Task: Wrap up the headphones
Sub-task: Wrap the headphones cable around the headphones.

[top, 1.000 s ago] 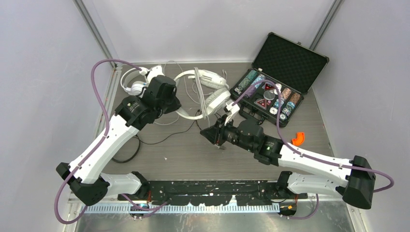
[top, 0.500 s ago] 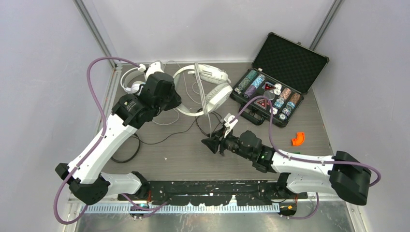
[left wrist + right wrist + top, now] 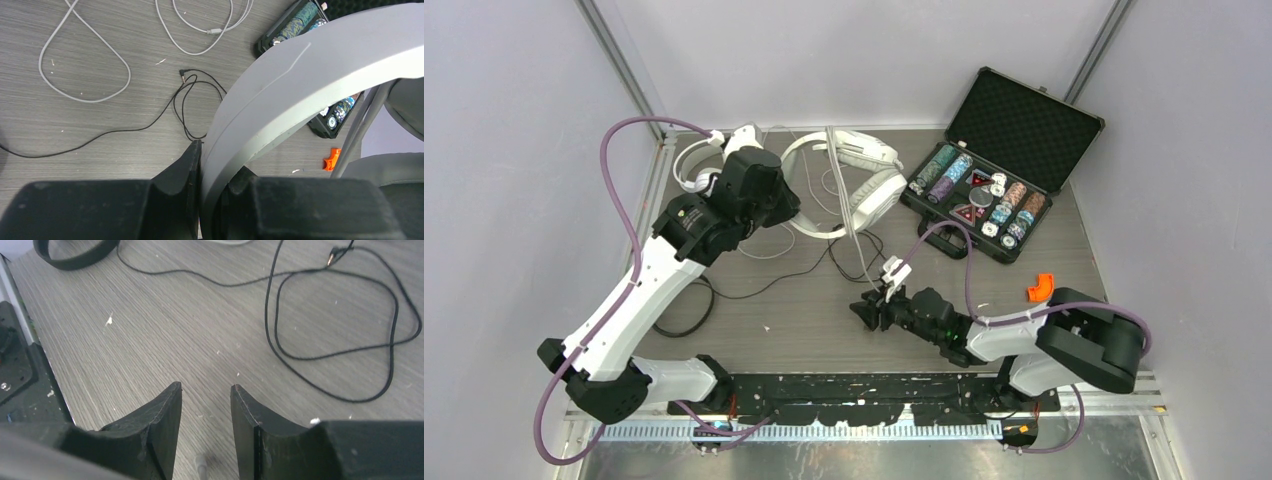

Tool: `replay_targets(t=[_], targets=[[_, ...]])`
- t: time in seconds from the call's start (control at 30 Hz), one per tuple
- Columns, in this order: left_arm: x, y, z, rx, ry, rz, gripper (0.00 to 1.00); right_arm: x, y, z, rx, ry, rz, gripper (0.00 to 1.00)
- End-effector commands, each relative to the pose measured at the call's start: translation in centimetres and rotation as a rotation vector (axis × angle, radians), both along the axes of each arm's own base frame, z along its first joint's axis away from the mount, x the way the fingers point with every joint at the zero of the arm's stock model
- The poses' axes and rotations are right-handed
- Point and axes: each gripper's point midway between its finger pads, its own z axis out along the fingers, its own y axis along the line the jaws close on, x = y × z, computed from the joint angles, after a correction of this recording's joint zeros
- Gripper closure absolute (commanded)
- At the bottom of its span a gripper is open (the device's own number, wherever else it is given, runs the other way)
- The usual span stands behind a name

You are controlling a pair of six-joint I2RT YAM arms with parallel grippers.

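Observation:
My left gripper [image 3: 216,161] is shut on the curved band of a large white headset [image 3: 300,85], held well above the table; the headset's cups [image 3: 874,195] show at the back centre. Its thin white cable [image 3: 85,97] hangs over the headset and down to my right gripper. A second white headset [image 3: 696,165] lies at the back left, partly behind the left arm. The black headset's band [image 3: 75,252] lies at the near left, and its black cable [image 3: 345,352] loops across the middle. My right gripper [image 3: 206,390] hovers low over bare table, open, with the white cable's end between its fingers.
An open black case [image 3: 999,170] of poker chips stands at the back right. A small orange piece [image 3: 1041,287] lies on the table to its near side. The black rail [image 3: 864,385] carrying the arm bases runs along the near edge, close behind my right gripper.
My right gripper has opened and drawn back toward the near edge, dropping lower. The left arm, still gripping the white headset, has shifted it slightly.

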Motion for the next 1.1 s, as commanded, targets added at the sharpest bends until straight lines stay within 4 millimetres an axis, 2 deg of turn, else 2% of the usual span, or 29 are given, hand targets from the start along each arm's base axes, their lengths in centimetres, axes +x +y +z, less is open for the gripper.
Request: replay_targets(t=[0.0, 0.17, 0.3, 0.43, 0.57, 0.6, 0.73, 0.9, 0.93, 0.97, 1.07], targets=[[0.8, -1.0, 5.0, -0.171, -0.114, 0.022, 1.00, 0.4, 0.4, 1.6, 0.133, -0.016, -0.036, 0.55], [0.7, -1.0, 4.9, -0.170, -0.113, 0.023, 1.00, 0.0, -0.1, -0.5, 0.150, 0.041, -0.054, 0.58], [0.7, -0.8, 5.0, -0.166, -0.119, 0.029, 1.00, -0.2, -0.3, -0.9, 0.173, 0.053, -0.055, 0.70], [0.7, -0.6, 5.1, -0.163, -0.124, 0.035, 1.00, -0.3, -0.4, -1.3, 0.177, 0.069, -0.057, 0.78], [0.5, -0.3, 5.2, -0.151, -0.121, 0.030, 1.00, -0.3, -0.7, -1.9, 0.177, 0.087, -0.071, 0.98], [0.4, -0.5, 5.2, -0.145, -0.117, 0.014, 1.00, -0.3, -0.7, -2.0, 0.179, 0.095, -0.076, 0.99], [-0.4, -1.6, 5.4, -0.173, -0.095, -0.111, 1.00, 0.0, -0.7, -1.6, 0.206, 0.115, -0.095, 1.00], [-3.1, -4.2, 6.4, -0.289, -0.102, -0.361, 1.00, 0.2, -0.4, -0.6, 0.224, 0.162, -0.080, 1.00], [-3.7, -4.5, 6.6, -0.313, -0.097, -0.402, 1.00, 0.2, -0.3, -1.0, 0.198, 0.188, -0.074, 1.00], [-4.1, -4.8, 6.6, -0.327, -0.087, -0.444, 1.00, 0.1, 0.0, -0.4, 0.206, 0.194, -0.058, 1.00], [-5.7, -5.3, 6.3, -0.337, -0.067, -0.594, 1.00, 0.0, -0.1, -0.5, 0.174, 0.265, -0.051, 1.00]])
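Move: My right hand is open, just above the hanging end of the white headphones cable: the cable end is about 4 cm below and some 1 cm back and to the right. The headphones, still held high by my left hand, are about 12 cm ahead of my right hand, 3 cm left and 22 cm above. The black cable coil lies some 12 cm straight ahead, 8 cm below. From my left hand the cable end is roughly 9 cm back, 12 cm right and 28 cm down. I lower my right hand about 4 cm around the cable end, drawing slightly back and right, and shut the fingers to pinch it. I then lift it roughly 3 cm, tipping the fingertips a bit downward. Once the right hand has its grip, my left hand keeps hold of the headband and brings the headphones back and right towards it, turning them some 15 degrees clockwise. ##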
